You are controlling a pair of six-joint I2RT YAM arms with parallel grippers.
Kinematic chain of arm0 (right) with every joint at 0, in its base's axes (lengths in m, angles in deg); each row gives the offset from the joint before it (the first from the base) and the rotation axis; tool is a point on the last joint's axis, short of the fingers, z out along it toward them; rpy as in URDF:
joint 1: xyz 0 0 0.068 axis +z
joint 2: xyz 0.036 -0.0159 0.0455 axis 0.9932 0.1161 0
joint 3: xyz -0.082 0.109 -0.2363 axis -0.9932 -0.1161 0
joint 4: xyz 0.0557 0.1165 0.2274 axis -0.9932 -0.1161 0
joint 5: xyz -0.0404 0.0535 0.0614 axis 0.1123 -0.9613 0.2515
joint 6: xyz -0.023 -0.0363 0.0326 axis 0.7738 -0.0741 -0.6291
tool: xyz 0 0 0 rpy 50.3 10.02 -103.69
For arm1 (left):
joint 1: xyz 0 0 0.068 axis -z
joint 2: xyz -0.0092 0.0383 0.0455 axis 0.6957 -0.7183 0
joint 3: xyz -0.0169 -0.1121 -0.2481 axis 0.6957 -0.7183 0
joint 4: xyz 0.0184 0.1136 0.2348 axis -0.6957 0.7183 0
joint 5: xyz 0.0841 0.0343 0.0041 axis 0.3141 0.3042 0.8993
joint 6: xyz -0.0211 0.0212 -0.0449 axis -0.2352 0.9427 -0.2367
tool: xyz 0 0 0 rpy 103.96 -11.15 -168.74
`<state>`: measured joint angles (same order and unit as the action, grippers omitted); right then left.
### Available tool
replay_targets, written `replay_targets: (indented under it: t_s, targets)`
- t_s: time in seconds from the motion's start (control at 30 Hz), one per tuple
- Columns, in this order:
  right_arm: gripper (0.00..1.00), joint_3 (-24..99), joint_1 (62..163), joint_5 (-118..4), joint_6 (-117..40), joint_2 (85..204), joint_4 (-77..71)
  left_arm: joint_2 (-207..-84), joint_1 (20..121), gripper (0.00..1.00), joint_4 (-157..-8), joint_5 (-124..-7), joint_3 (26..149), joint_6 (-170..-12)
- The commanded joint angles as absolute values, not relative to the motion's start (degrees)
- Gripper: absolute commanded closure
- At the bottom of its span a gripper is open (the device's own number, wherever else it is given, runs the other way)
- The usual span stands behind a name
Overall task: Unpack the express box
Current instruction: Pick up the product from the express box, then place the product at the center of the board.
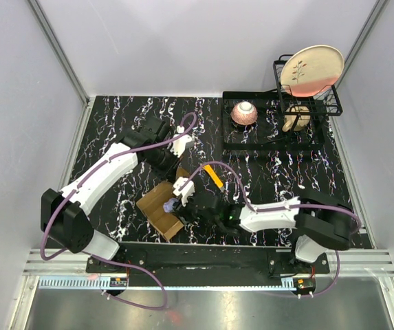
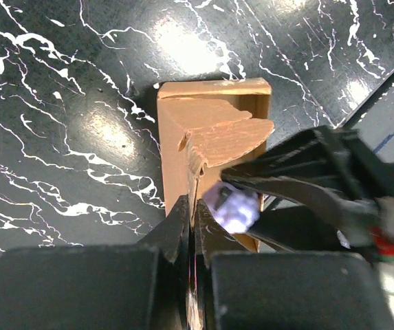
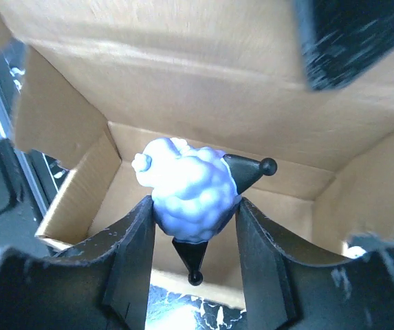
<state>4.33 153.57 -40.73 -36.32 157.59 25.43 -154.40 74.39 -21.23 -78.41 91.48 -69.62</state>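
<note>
The express box [image 1: 161,210] is a small brown cardboard box lying open on the dark marbled table near its front edge. My left gripper [image 2: 192,213] is shut on the raised edge of the box's flap [image 2: 227,137] and holds it up. My right gripper [image 3: 195,206] reaches into the open box [image 3: 183,75]. Both of its fingers press against a pale lilac lumpy toy [image 3: 190,189] with black pointed tips. In the left wrist view the toy [image 2: 232,206] shows between the right gripper's black fingers [image 2: 300,172]. From above, the toy [image 1: 171,205] sits at the box mouth.
A yellow utility knife [image 1: 212,176] lies just behind the right arm. At the back right, a black tray [image 1: 272,141] carries a pink bowl [image 1: 244,113] and a cup [image 1: 296,118]. A wire rack holds an upright plate [image 1: 312,70]. Walls close in three sides.
</note>
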Motion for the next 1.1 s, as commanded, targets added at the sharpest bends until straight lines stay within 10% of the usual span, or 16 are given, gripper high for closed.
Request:
replay_targets:
  t_s: [0.0,0.5,1.07]
  targets:
    - [0.65,2.4,153.8,-37.4,-33.9,149.6,31.8,-152.6,74.0,1.0,-24.5,-76.6,90.1,-68.6]
    - [0.61,-10.6,151.0,-20.6,-43.8,113.4,-0.3,-149.8,73.9,1.0,-24.6,-74.8,93.5,-66.4]
    - [0.57,-12.9,146.2,-25.1,-64.2,128.9,2.3,-150.5,73.9,0.6,-24.0,-80.3,90.5,-66.2]
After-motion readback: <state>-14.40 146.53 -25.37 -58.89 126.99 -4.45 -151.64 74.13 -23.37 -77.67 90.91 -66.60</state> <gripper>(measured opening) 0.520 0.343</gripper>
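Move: Still inside the open box, the right hand already grips the product. The bare table it is taken to lies about 19 cm to this hand's right, level with it fore and aft, some 7 cm lower. The box's middle is almost directly below it, roughly 4 cm down; the yellow cutter lies about 15 cm right and 11 cm ahead. From the left hand, shut on the box's torn flap, the box's middle and the product sit around 12 cm back and 3 cm left, below it. Lifting the product out of the box, the right hand rises about 12 cm, sweeps some 19 cm right over the box's side, then sinks 15 cm to low over the bare table, its grip kept and the wrist turning about 30 degrees clockwise. The left hand dips slightly, eases a centimetre or so forward and up, then opens its fingers about a third and lets go of the flap. ##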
